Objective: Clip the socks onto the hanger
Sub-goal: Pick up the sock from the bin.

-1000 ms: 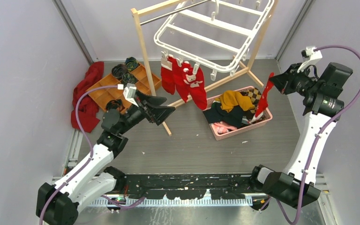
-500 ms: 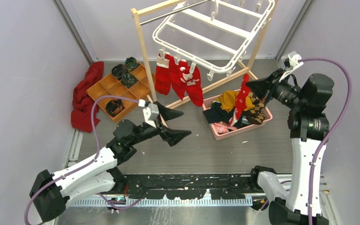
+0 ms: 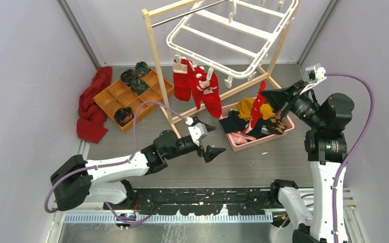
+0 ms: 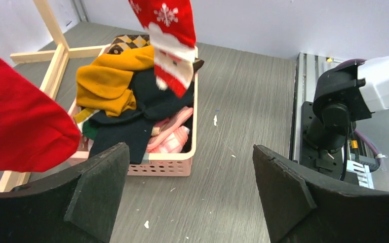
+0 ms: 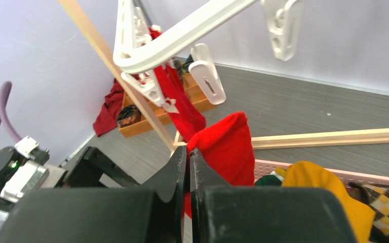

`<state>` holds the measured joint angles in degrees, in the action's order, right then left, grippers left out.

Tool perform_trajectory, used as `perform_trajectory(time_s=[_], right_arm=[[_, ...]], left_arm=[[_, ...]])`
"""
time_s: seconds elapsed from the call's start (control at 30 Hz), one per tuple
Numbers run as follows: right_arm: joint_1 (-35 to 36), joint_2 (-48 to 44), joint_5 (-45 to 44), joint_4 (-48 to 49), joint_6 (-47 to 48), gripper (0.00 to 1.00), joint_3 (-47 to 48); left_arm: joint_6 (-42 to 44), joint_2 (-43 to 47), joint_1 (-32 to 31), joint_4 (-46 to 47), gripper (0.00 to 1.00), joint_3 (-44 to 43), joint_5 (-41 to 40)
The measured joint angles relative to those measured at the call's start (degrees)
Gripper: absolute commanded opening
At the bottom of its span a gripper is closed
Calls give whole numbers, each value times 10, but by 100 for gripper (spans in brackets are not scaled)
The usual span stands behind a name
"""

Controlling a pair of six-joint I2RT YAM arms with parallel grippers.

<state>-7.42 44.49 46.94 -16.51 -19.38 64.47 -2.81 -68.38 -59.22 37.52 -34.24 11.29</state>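
Observation:
The white hanger (image 3: 233, 35) hangs from the wooden rack, and several red socks (image 3: 197, 86) are clipped along its near-left edge. My right gripper (image 3: 267, 96) is shut on the toe of another red sock (image 3: 257, 109), which dangles over the pink basket. In the right wrist view this sock (image 5: 228, 147) is pinched between the jaws of the right gripper (image 5: 188, 150), just below the hanger's rim (image 5: 182, 40) and a free clip (image 5: 207, 73). My left gripper (image 3: 210, 140) stands wide open and empty low over the floor, left of the basket. The dangling sock (image 4: 169, 40) shows its snowflake cuff ahead of it.
The pink basket (image 3: 263, 137) holds mustard, checkered, dark and pink garments. A wooden rack (image 3: 157, 55) carries the hanger; its foot bars run along the floor. An orange tray (image 3: 114, 98) with rolled socks and a dark red cloth (image 3: 93, 101) lie at the left.
My left arm has swung right and down from the rack post to the floor beside the basket, still open. The right gripper has carried its sock left, closer to the hanger.

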Motion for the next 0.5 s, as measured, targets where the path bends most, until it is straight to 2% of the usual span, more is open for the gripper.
perform_trajectory(time_s=[0.23,0.5], right_arm=[[2,27,-69,10,7,1,-9],[2,99,-80,74,-28,2,-45]], left_arm=[[3,-2,-7,34,91,12,-42],[2,151,-7,-16,91,60,-106]])
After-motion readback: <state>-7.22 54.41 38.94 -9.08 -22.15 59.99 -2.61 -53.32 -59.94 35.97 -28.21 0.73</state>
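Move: The right hand, with the red snowflake sock already pinched near one end, has the hanger's near right corner and its empty clips about 10 cm to its left, 5 cm ahead and 7 cm above. The hung bear sock is about 23 cm left, 3 cm ahead and 9 cm below; the pink bin lies some 35 cm below, 6 cm ahead and roughly level sideways. From the left hand that corner is about 14 cm ahead, 9 cm right and 23 cm up. Forward about 7 cm, sinking some 5 cm and drifting slightly right, the right hand carries the pinched sock along beside the hanger's right side above the bin, turning a little clockwise and tipping down. The empty left hand, fingers still wide open, makes a small dip, then draws left and up away from the held sock, turning about 10 degrees counter-clockwise. ##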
